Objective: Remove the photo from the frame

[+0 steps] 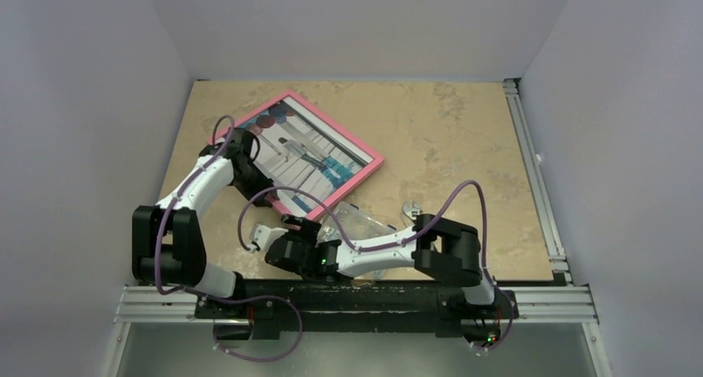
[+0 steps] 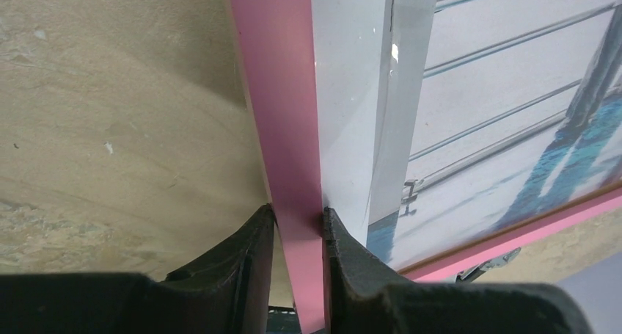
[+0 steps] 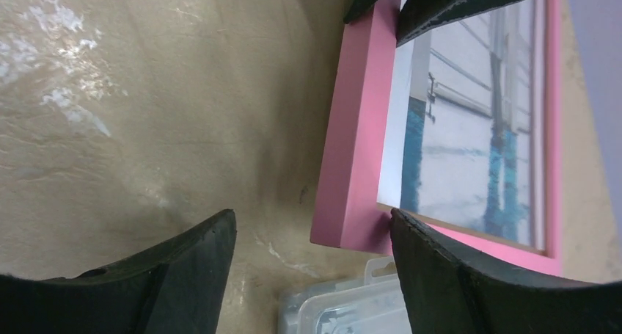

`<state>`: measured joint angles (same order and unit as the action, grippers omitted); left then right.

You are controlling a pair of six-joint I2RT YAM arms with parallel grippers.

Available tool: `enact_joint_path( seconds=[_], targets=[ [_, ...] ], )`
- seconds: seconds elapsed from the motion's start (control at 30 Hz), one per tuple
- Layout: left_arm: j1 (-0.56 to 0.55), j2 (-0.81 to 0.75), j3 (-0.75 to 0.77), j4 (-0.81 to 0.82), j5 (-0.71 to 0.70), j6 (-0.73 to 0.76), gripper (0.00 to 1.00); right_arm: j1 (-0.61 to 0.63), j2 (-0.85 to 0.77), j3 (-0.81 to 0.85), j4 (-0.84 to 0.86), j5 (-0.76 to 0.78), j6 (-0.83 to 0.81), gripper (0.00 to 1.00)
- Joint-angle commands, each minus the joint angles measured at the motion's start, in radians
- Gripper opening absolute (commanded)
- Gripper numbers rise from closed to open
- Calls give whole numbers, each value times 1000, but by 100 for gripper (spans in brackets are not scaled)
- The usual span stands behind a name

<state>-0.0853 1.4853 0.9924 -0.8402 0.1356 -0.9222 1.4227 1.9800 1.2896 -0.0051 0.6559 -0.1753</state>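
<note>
The pink frame [image 1: 370,163] lies tilted on the tan table, face up, with the striped white and teal photo [image 1: 311,149] inside it. My left gripper [image 1: 255,176] is at the frame's left side. In the left wrist view it [image 2: 298,227] is shut on the pink frame rail [image 2: 282,92], one finger on each side, and the photo [image 2: 506,114] lies to the right. My right gripper [image 3: 312,222] stands open around the frame's near corner [image 3: 352,202], its right finger [image 3: 440,275] against that corner. The photo [image 3: 469,128] shows beyond.
A clear plastic box [image 1: 361,224] lies just in front of the frame's near corner, and it [image 3: 352,308] shows below the right jaws. A metal wrench [image 1: 410,210] rests to its right. White walls enclose the table on three sides.
</note>
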Motion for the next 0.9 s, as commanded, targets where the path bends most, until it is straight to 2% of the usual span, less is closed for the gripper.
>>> enact_joint_path(
  seconds=[0.0,0.2,0.43,0.6,0.73,0.87],
  targets=[
    [1,-74,62,-23,70,36,0,18,45,60,36,253,-100,74],
    [1,-65,75,-47,59,37,0,22,123,61,169,457,-316,70],
    [1,-73,80,-54,59,33,0,22,217,51,523,568,-695,63],
    [1,-100,81,-73,20,34,0,21,260,89,662,595,-820,54],
    [1,-126,84,-67,20,39,0,22,283,85,891,610,-1008,32],
    [1,-135,90,-70,30,50,0,20,290,71,995,598,-1086,4]
  ],
)
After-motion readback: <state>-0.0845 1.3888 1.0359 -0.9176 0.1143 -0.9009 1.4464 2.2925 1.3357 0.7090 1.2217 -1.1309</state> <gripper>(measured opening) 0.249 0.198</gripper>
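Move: The near corner end of the pink frame's left side bar lies about 4 cm ahead of the right gripper, 2 cm to its right and roughly 1 cm below. From that gripper the photo's middle is some 18 cm farther out and 1 cm right, and the clear parts box about 15 cm right, 3 cm back and 6 cm lower. The left gripper already pinches the same bar; that corner end is about 5 cm back and 6 cm right of it. Bring the right gripper about 5 cm forward onto the left bar beside its near corner, swinging the fingers up some 45 degrees until they point forward and nearly level. Then rise 2–3 cm with the frame while closing the fingers to pinch the bar. With the left gripper keep the hold farther up the bar and lift roughly 3 cm, mostly at the end. ##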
